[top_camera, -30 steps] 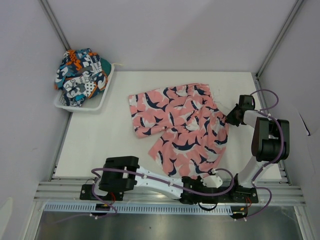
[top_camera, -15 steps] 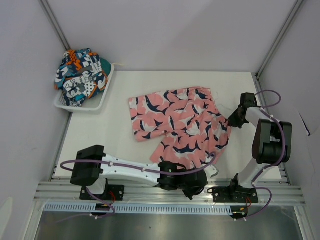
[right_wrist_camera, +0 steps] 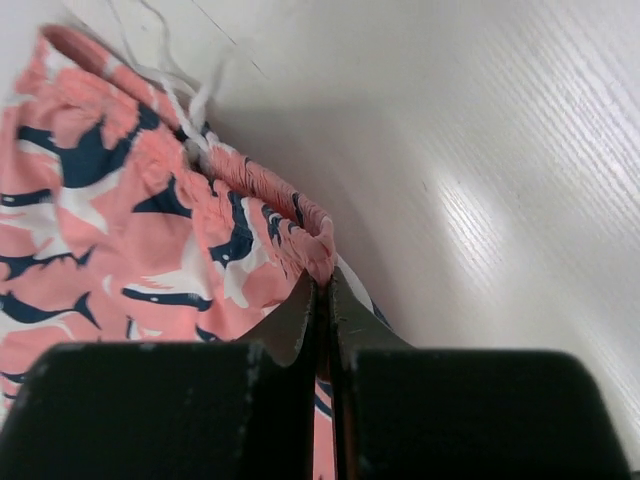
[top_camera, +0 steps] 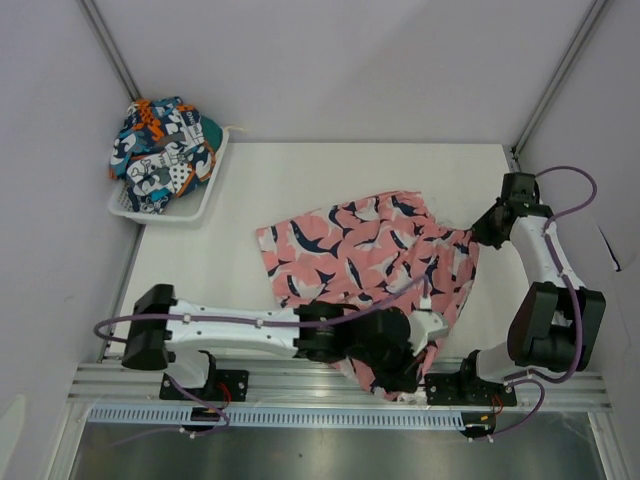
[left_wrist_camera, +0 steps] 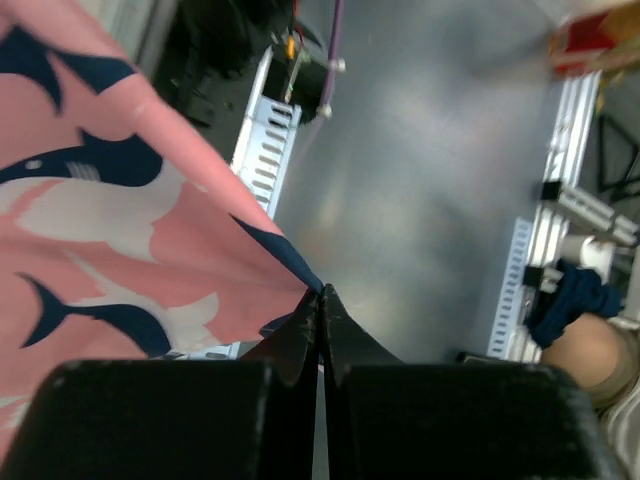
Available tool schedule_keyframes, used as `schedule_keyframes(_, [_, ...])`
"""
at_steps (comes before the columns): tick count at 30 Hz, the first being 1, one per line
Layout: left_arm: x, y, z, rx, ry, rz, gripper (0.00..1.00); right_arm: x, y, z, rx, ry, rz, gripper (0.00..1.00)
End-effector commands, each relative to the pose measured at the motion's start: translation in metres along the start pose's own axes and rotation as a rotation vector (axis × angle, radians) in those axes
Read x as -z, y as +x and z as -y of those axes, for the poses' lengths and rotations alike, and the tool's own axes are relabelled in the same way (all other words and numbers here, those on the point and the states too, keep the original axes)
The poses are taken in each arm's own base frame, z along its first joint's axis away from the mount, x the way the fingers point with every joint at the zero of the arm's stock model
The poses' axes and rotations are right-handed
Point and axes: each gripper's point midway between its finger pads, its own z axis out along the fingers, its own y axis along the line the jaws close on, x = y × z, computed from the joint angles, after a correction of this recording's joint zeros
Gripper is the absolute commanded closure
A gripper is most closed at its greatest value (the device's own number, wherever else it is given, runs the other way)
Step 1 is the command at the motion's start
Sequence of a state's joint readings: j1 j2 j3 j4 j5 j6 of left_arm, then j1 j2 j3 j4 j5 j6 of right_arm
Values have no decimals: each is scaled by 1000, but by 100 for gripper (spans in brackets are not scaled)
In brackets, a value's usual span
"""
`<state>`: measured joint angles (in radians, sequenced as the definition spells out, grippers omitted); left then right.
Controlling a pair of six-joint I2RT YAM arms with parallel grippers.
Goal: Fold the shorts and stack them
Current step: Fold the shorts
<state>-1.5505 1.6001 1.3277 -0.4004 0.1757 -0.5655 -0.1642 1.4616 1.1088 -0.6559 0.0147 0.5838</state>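
Observation:
The pink shark-print shorts (top_camera: 350, 250) lie across the middle of the table, stretched between both grippers. My left gripper (top_camera: 408, 384) is at the near edge, shut on a corner of a leg hem; in the left wrist view its tips (left_wrist_camera: 322, 292) pinch the pink shorts (left_wrist_camera: 110, 230) over the rail. My right gripper (top_camera: 480, 233) is at the right, shut on the gathered waistband (right_wrist_camera: 300, 215) of the pink shorts (right_wrist_camera: 110, 230), with the white drawstring (right_wrist_camera: 190, 100) beyond it. The patchwork shorts (top_camera: 160, 148) sit bunched in a basket at the far left.
A white basket (top_camera: 203, 198) stands in the far left corner of the table. Frame posts rise at the back left and back right. The aluminium rail (top_camera: 300, 375) with both arm bases runs along the near edge. Purple cables loop around both arms.
The left gripper has lifted the leg hem up off the table. The right gripper has shifted right and up with the waistband, pulling the pink shorts out wider.

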Motion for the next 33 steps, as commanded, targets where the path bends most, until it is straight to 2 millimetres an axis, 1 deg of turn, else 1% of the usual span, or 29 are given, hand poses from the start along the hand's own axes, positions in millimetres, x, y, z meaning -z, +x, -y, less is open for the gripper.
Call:
schedule_keyframes(1, [66,-48,12,40,93,160,100,32,-39,-19,-29,-47,102,100])
schedule_keyframes(2, [75,-56,-6,69,65,189,100,35,-43,-23,-29,-59,106,100])
schedule_keyframes(3, [92,-60,-10,74,58,211,100,41,-52,-31,-29,-78,119,100])
schedule_keyframes(4, [100,-64,-18,85,41,228,100,43,-58,-35,-29,-85,125,100])
schedule_keyframes(5, [112,-74,-36,110,9,261,100,45,-60,-39,-30,-91,119,100])
schedule_keyframes(6, [121,-77,-42,114,2,273,100,43,-61,-44,-29,-104,100,100])
schedule_keyframes(7, [135,-82,-47,121,-8,297,100,50,-71,-53,-30,-128,122,100])
schedule_keyframes(8, [145,-90,-62,140,-34,326,100,51,-74,-57,-33,-135,121,100])
schedule_keyframes(10, [162,-96,-70,141,-51,350,100,53,-82,-67,-43,-165,126,100])
schedule_keyframes(11, [169,-101,-86,154,-89,366,100,54,-85,-74,-47,-194,131,100])
schedule_keyframes(12, [175,-104,-92,156,-105,376,100,50,-86,-78,-56,-203,122,100])
schedule_keyframes(13, [186,-107,-106,176,-135,394,100,51,-91,-85,-60,-221,129,100])
schedule_keyframes(14, [191,-109,-116,180,-154,403,100,50,-93,-90,-60,-231,129,100])
schedule_keyframes(15, [195,-110,-125,192,-167,407,100,42,-93,-93,-63,-229,112,100])
schedule_keyframes(16, [198,-111,-132,204,-165,409,100,40,-96,-96,-64,-229,110,100])
schedule_keyframes(17, [207,-115,-153,234,-199,435,100,43,-103,-102,-67,-236,119,100])
schedule_keyframes(19, [214,-118,-171,260,-211,450,100,40,-109,-107,-75,-240,126,100])
schedule_keyframes(20, [221,-122,-188,278,-227,463,100,35,-115,-111,-83,-237,125,100])
schedule_keyframes(21, [224,-124,-195,284,-237,468,100,33,-118,-113,-86,-237,127,100])
schedule_keyframes(22, [231,-125,-208,305,-259,481,100,30,-121,-114,-91,-235,128,100])
schedule_keyframes(24, [237,-132,-219,306,-268,489,100,22,-129,-120,-103,-233,126,100])
schedule_keyframes(25, [247,-137,-230,319,-285,513,100,19,-131,-124,-104,-236,121,100])
schedule_keyframes(26, [250,-138,-236,325,-288,513,100,6,-130,-124,-116,-221,99,100])
schedule_keyframes(27, [250,-139,-244,339,-295,510,100,7,-138,-130,-121,-232,113,100])
schedule_keyframes(28, [260,-142,-255,355,-317,529,100,4,-140,-134,-124,-236,113,100])
schedule_keyframes(29, [263,-141,-264,372,-331,531,100,-10,-139,-134,-127,-223,94,100])
schedule_keyframes(30, [264,-140,-272,389,-335,530,100,-8,-148,-141,-133,-236,110,100])
schedule_keyframes(31, [272,-141,-283,404,-351,551,100,-12,-151,-144,-133,-241,112,100])
schedule_keyframes(33, [273,-136,-298,440,-368,557,100,-22,-158,-158,-108,-280,106,100])
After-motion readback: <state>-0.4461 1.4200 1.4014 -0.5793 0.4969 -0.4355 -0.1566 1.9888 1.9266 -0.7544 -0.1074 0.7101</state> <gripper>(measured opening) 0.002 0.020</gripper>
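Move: Both hands already pinch the shorts, the left on a leg hem, the right on one end of the waistband. From the left hand, the far-left corner of the shorts lies about 46 cm ahead, 31 cm left and 18 cm below; their middle some 35 cm ahead and 8 cm left. From the right hand, the far waistband corner is roughly 20 cm ahead, 10 cm left and 10 cm below, and the shorts' middle 24 cm left and 3 cm back. Still pinching the shorts, both hands swing them up and outward over the table. The left carries its hem quickly some 35 cm forward and 19 cm left towards the far-left corner's place, first climbing about 12 cm, then easing down a little while turning about 45 degrees counter-clockwise; the right lifts its waistband end about 9 cm, then carries on level, about 18 cm forward in all. ##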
